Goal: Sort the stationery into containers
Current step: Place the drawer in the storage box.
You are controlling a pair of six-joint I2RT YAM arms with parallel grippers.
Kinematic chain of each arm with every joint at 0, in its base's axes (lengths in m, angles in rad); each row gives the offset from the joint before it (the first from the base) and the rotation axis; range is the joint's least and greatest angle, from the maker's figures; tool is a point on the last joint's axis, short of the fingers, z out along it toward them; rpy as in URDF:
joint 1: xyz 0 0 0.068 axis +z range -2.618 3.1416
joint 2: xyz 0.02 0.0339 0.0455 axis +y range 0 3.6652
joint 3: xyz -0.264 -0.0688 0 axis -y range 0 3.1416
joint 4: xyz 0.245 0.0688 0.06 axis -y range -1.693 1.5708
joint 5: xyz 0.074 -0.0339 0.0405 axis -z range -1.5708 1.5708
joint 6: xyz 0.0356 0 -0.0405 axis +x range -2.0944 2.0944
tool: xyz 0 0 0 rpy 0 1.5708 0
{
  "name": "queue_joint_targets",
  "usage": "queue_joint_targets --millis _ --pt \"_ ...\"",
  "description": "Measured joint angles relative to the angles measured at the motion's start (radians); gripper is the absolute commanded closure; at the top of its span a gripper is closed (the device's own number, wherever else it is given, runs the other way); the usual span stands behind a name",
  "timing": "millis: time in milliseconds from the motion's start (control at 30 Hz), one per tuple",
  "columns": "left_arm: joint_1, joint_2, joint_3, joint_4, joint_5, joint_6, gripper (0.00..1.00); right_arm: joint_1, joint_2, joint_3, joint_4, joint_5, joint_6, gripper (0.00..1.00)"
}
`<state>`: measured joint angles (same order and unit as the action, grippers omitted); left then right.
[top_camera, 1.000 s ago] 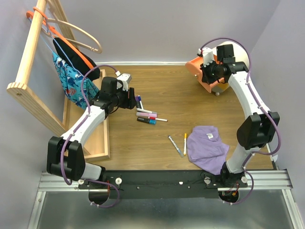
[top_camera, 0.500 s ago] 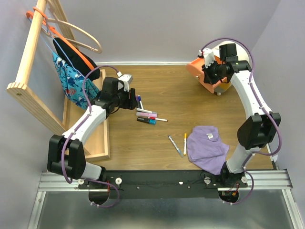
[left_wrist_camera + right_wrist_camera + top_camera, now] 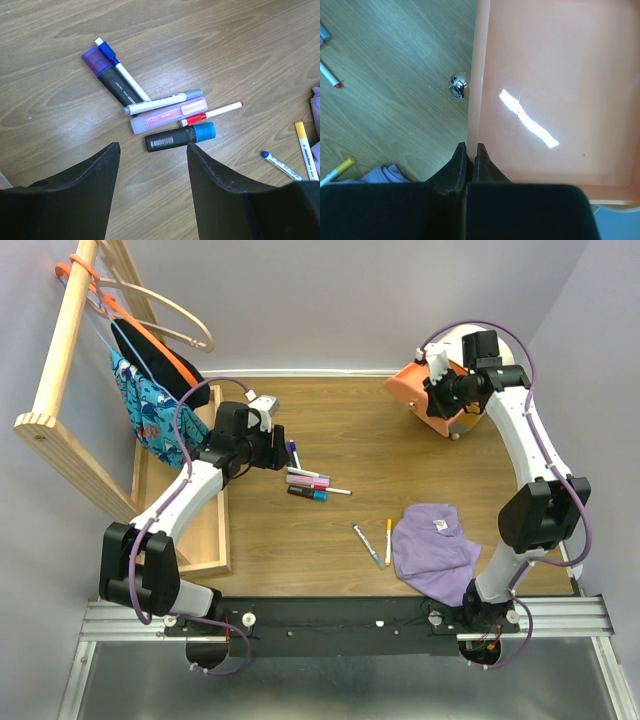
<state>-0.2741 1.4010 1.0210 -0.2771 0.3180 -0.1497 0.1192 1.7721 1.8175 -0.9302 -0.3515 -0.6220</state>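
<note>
A cluster of stationery [image 3: 307, 480] lies left of the table's middle: a purple-capped marker [image 3: 107, 75], a blue-capped pen [image 3: 122, 70], a white marker [image 3: 160, 102], a pink bar [image 3: 170, 115], a red-tipped pen [image 3: 212, 112] and a black marker [image 3: 180, 136]. My left gripper [image 3: 152, 150] hovers open just beside them, holding nothing. A blue-tipped pen [image 3: 368, 544] and a yellow-tipped pen [image 3: 388, 538] lie apart by the cloth. At the back right, my right gripper [image 3: 470, 146] is shut on the front wall of the orange drawer [image 3: 555, 75], which is empty and drawn out of the cream unit [image 3: 508, 352]. A yellow drawer [image 3: 466, 421] sits below it.
A purple cloth [image 3: 432, 545] lies at the front right, touching the yellow-tipped pen. A long wooden tray [image 3: 205, 540] runs along the left edge, under a wooden rack [image 3: 60, 350] with hangers and clothes. The drawer's metal knob [image 3: 457, 86] faces the table's middle.
The right gripper has turned a little with the orange drawer, drawing it further out of the unit. The left arm and the pens have not moved.
</note>
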Motion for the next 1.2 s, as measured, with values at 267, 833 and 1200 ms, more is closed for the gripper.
queue_joint_targets --millis 267,833,1200 --pt "-0.003 0.005 0.000 0.001 0.009 -0.002 0.35 -0.017 0.000 0.000 0.000 0.020 -0.035 0.98" --pt "-0.016 0.011 0.001 0.000 0.009 -0.001 0.34 -0.023 -0.058 -0.037 0.122 0.103 -0.074 0.63" --pt "-0.029 0.022 0.018 0.000 0.010 -0.001 0.34 -0.022 -0.080 -0.065 0.204 0.170 -0.084 0.64"
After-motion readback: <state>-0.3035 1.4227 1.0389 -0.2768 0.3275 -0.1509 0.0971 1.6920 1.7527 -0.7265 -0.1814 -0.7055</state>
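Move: The right hand already pinches the top edge of the drawer's front panel. The opening side aside, the storage box's middle lies some 11 cm to the right, 7 cm ahead and 10 cm below. The drawer's middle is about 5 cm ahead, 3 cm right and 3 cm lower; its silver knob is 2 cm ahead, 4 cm left and 5 cm down. From the idle left hand, the box is roughly 45 cm right, 16 cm ahead and slightly below. Rightward and a little forward, the right hand first carries the pinched drawer edge some 2 cm towards the storage box. Its fingers then open and release the edge as the hand rises about 4 cm, still easing right and forward, with the fingertips tilting up and outward by roughly 15 degrees; it ends just above the panel edge, gripper part-open. ##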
